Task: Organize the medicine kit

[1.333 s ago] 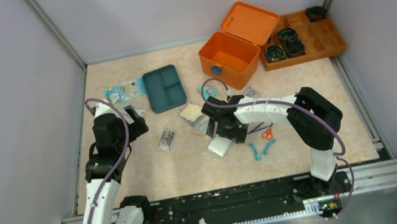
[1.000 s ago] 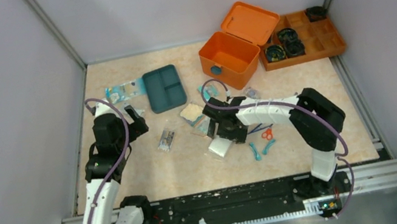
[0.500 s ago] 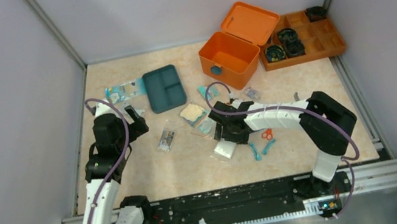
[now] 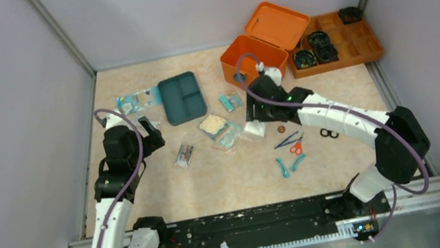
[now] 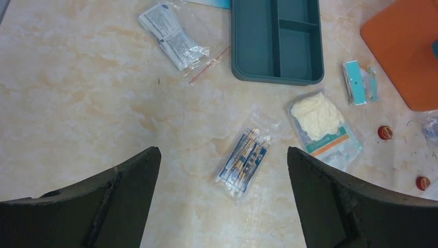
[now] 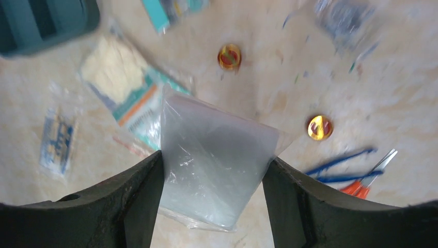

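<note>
The medicine kit [image 4: 254, 63], an orange box with its hinged lid thrown back, stands at the back of the table; a corner of the medicine kit [image 5: 405, 49] shows in the left wrist view. My right gripper [image 4: 256, 124] hovers just in front of it, shut on a clear plastic packet [image 6: 214, 157] with a white pad inside, lifted off the table. The packet [image 4: 255, 131] hangs below the jaws. My left gripper [image 5: 222, 152] is open above a cotton swab packet [image 5: 243, 160], touching nothing.
A teal compartment tray [image 4: 182, 97] and printed packets [image 4: 138, 99] lie at the back left. A glove packet [image 4: 218, 126] and a small teal packet [image 4: 229, 102] sit mid-table. Blue tweezers [image 4: 288, 140], orange scissors [image 4: 296, 149] and teal clips [image 4: 289, 165] lie right of centre. An orange divided tray [image 4: 354, 49] stands far right.
My right gripper closed on the clear packet, lifted it off the table's middle and carried it back toward the orange box. The left arm has stayed still.
</note>
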Robot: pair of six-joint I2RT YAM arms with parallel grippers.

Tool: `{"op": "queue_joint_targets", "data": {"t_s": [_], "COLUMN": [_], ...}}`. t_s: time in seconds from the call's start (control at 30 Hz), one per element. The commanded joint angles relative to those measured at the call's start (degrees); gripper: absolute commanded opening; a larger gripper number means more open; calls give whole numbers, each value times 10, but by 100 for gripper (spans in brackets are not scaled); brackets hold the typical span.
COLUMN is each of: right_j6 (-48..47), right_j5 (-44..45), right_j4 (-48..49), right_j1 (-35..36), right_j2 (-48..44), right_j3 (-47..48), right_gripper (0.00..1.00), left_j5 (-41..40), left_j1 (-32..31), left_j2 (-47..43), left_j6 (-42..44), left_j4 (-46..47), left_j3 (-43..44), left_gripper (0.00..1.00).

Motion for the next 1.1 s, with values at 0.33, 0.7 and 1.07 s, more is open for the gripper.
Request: {"op": "queue_joint_targets", "data": {"t_s": [0.33,0.7,1.07], "right_j6": [-266,-310,-256], "right_j5": [-68,-69,22], "right_j4": [22,-40,19], "right_j1": [-218,-241,-252], "right_j2": [166,330,124], "right_j3": [381,547,359], "right_gripper": [67,83,97], "left_j5": [9,10,14], "left_j1": [-5,-6,-6], "left_j2": [9,6,7], "left_j6": [5,5,6], "left_j4": [8,7,7], "left_j3": [4,4,4], "left_gripper": [99,99,99]}}
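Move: Beyond the right hand, which already holds the bagged white pad, the open orange kit box stands about 23 cm ahead and 6 cm to the right, its middle some 4 cm lower. Down on the table, a red cap lies 8 cm ahead, the small teal pack 15 cm ahead and 5 cm left, and a clear bag 10 cm ahead and 10 cm right. From the idle left hand the box is roughly 25 cm ahead and 38 cm right. Carrying the bagged white pad, the right hand sweeps forward about 25 cm and some 6 cm right to the orange box, arching up 17 cm while the fingers tilt outward, then sinking about 12 cm over the opening. The fingers open wide and let the pad go, and the hand begins to rise and draw back, slightly to the right. ##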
